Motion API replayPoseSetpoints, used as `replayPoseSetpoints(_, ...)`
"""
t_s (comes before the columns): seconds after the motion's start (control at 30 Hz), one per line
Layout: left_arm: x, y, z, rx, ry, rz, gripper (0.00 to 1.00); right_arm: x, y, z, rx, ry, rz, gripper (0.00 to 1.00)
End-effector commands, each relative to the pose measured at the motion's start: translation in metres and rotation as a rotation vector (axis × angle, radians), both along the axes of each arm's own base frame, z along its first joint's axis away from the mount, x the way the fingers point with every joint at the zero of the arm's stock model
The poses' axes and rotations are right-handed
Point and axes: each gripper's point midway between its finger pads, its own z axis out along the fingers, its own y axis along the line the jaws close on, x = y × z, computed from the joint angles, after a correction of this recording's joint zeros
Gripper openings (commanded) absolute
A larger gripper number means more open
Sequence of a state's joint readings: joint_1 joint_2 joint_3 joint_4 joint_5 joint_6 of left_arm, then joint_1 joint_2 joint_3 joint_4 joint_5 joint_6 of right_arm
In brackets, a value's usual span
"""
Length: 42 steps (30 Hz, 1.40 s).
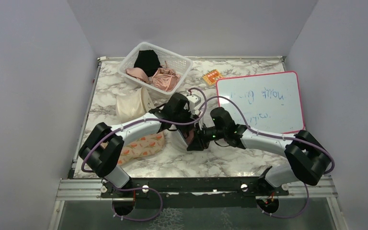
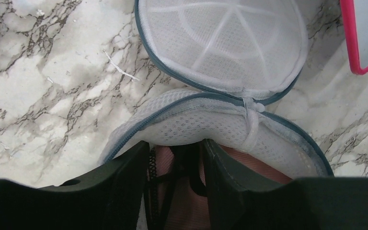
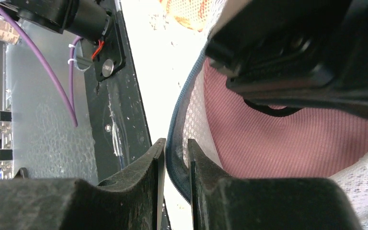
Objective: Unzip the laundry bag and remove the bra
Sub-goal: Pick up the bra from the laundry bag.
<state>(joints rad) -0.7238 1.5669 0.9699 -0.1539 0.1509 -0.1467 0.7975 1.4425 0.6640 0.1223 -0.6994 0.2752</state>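
The laundry bag (image 2: 196, 120) lies unzipped on the marble table, its white mesh lid (image 2: 220, 43) flipped back flat. In the top view the laundry bag (image 1: 179, 138) is mostly hidden under both wrists. A pink bra (image 2: 187, 201) with black straps fills the bag. My left gripper (image 2: 175, 143) reaches into the opening, jaws apart, with a black strap and pink fabric between them. My right gripper (image 3: 176, 143) is part open around the bag's blue zip rim (image 3: 172, 158), with the bra (image 3: 278, 139) just beside it. From above, the left gripper (image 1: 184, 127) and right gripper (image 1: 199, 139) meet at the table's middle.
A white basket (image 1: 127, 72) of clothes stands at the back. A cream cylindrical bag (image 1: 132, 105) and a peach floral pouch (image 1: 141, 146) lie to the left. A pink-framed whiteboard (image 1: 261, 100) lies to the right, an orange packet (image 1: 212, 76) by its back left corner.
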Motion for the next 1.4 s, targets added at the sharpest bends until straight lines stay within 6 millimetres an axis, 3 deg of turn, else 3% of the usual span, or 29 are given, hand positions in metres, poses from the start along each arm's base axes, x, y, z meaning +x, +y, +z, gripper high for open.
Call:
replayPoseSetpoints(0.0, -0.019, 0.004, -0.007, 0.041, 0.027, -0.063, 0.39, 0.003, 0.001, 0.016, 0.037, -0.072, -0.007, 0.21)
replayPoseSetpoints(0.27, -0.026, 0.013, -0.031, 0.099, 0.090, -0.046, 0.40, 0.008, -0.004, 0.014, 0.012, -0.091, -0.043, 0.24)
replayPoseSetpoints(0.4, -0.024, 0.015, -0.025, 0.101, 0.078, -0.027, 0.22, 0.009, -0.006, 0.010, -0.007, -0.083, -0.064, 0.27)
replayPoseSetpoints(0.5, -0.025, 0.013, -0.008, 0.062, 0.054, -0.034, 0.13, 0.012, -0.010, 0.010, -0.021, -0.090, -0.092, 0.30)
replayPoseSetpoints(0.57, -0.027, 0.010, 0.009, 0.019, 0.027, -0.042, 0.00, 0.019, -0.015, 0.012, -0.043, -0.100, -0.151, 0.30)
replayPoseSetpoints(0.67, -0.030, 0.009, 0.030, -0.034, -0.016, -0.059, 0.00, 0.038, -0.028, 0.016, -0.094, -0.129, -0.304, 0.34)
replayPoseSetpoints(0.77, -0.035, 0.008, 0.050, -0.089, -0.059, -0.078, 0.00, 0.052, -0.039, 0.034, -0.089, -0.175, -0.418, 0.40)
replayPoseSetpoints(0.93, -0.047, 0.003, 0.082, -0.211, -0.132, -0.136, 0.00, 0.064, -0.056, 0.086, -0.017, -0.298, -0.529, 0.59)
replayPoseSetpoints(1.07, -0.050, 0.001, 0.097, -0.264, -0.164, -0.143, 0.00, 0.068, -0.068, 0.119, 0.026, -0.385, -0.577, 0.67)
replayPoseSetpoints(1.2, -0.049, -0.004, 0.119, -0.337, -0.197, -0.131, 0.00, 0.068, -0.075, 0.129, 0.034, -0.412, -0.594, 0.68)
replayPoseSetpoints(1.37, -0.048, -0.007, 0.165, -0.481, -0.262, -0.089, 0.00, 0.064, -0.081, 0.145, 0.080, -0.431, -0.610, 0.68)
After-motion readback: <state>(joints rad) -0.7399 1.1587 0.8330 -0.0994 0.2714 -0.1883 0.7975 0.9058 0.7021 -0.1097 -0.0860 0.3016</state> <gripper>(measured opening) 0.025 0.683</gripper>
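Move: The bra lies bunched in the open laundry bag, its middle about 5 cm back, 2 cm left and 3 cm below the left hand, with a black strap just below the part-open fingertips. The laundry bag's middle is some 7 cm back, 3 cm left and 5 cm down; its round lid lies 4 cm ahead, 6 cm right and 9 cm lower. From the right hand, at the near rim, the bra is roughly 8 cm ahead, 1 cm left and 3 cm below. Down and slightly back, a couple of centimetres into the bag, the left fingers shut on the bra's black strap, then pull it up some 12 cm while drawing back, the fingertips tilting up about 20 degrees. The right hand opens off the near rim and backs away up, right and forward, turning some 30 degrees clockwise. ##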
